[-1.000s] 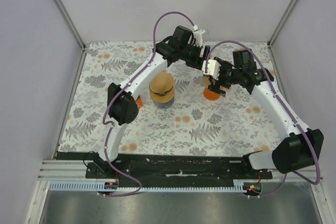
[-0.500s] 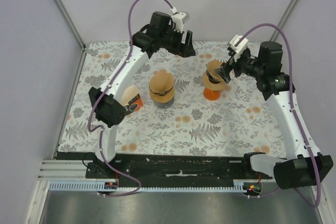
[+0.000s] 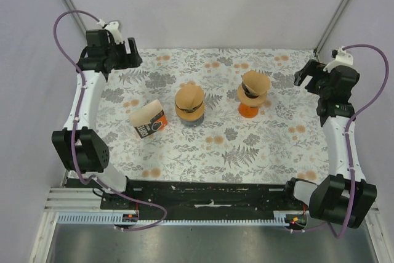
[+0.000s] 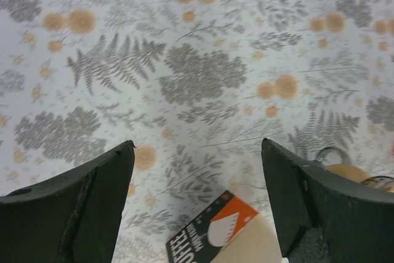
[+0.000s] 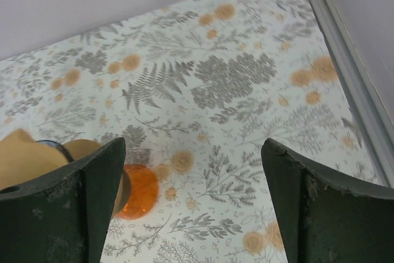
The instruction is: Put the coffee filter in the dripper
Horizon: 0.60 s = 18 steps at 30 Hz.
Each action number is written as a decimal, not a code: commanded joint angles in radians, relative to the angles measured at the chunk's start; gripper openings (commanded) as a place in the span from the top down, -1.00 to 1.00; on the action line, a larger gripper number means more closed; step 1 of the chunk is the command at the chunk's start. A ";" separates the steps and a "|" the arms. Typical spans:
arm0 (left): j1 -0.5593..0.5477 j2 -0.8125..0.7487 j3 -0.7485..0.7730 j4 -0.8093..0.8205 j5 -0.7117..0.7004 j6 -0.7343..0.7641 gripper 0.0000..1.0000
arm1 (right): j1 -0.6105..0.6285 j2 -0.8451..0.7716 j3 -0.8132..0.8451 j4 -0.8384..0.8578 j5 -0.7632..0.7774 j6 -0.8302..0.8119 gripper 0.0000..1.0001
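A brown coffee filter (image 3: 255, 84) sits in the dripper with the orange base (image 3: 249, 111); the right wrist view shows its base (image 5: 136, 190) and filter edge (image 5: 24, 155) beside my left finger. A second brown filter (image 3: 189, 98) rests in a dark dripper (image 3: 190, 117) at the centre. My left gripper (image 3: 127, 54) hangs open at the far left corner, my right gripper (image 3: 306, 73) open at the far right. Both hold nothing: left gripper (image 4: 197, 146), right gripper (image 5: 192, 145).
An orange, black and beige filter pack (image 3: 148, 122) lies left of the centre dripper; the left wrist view shows the pack (image 4: 215, 232) between my fingers, far below. A metal frame rail (image 5: 345, 60) borders the floral mat (image 3: 234, 146) on the right.
Both arms have drawn back from the orange-based dripper, the left to the far left corner, the right to the far right. The left gripper has opened a little wider, leaving the filter in that dripper.
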<state>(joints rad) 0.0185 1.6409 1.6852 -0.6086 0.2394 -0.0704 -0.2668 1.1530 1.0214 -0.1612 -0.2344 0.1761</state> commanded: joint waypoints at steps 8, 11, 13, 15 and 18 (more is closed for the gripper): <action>0.245 -0.165 -0.407 0.248 -0.054 0.100 -0.81 | -0.005 0.053 -0.110 0.086 0.365 0.209 -0.96; 0.261 -0.185 -0.502 0.291 -0.064 0.100 -0.81 | -0.003 0.059 -0.133 0.098 0.363 0.215 -0.96; 0.264 -0.191 -0.547 0.309 -0.074 0.104 -0.81 | -0.005 0.063 -0.142 0.100 0.366 0.214 -0.96; 0.264 -0.197 -0.588 0.331 -0.084 0.106 -0.82 | -0.003 0.063 -0.152 0.104 0.366 0.212 -0.96; 0.268 -0.202 -0.633 0.349 -0.084 0.096 -0.82 | -0.003 0.063 -0.162 0.115 0.360 0.206 -0.96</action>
<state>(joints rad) 0.2802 1.4868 1.0931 -0.3557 0.1768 -0.0036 -0.2687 1.2152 0.8688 -0.1120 0.1032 0.3710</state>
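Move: The paper coffee filter already sits in the dripper on the orange stand. It lies about 16 cm to the right hand's left, 3 cm ahead and 13 cm below. From the left hand, that filter is some 42 cm to the right, 5 cm back and 14 cm below. Also from the left hand, the other dripper on the clear carafe is 19 cm right and 9 cm back, while the filter pack is 12 cm back and 3 cm right, roughly 24 cm below. The empty left hand, fingers still wide open, keeps withdrawing from the drippers: it sinks about 14 cm while swinging some 12 cm left and easing 7 cm back, the sideways part ending well before the sinking does, and the wrist turns about 15 degrees counter-clockwise and tips downward. The right hand, also open and empty, lowers around 8 cm and drifts 5 cm right, to the side away from the orange-stand dripper, slowing as its wrist turns clockwise and dips a little; neither hand touches anything. ##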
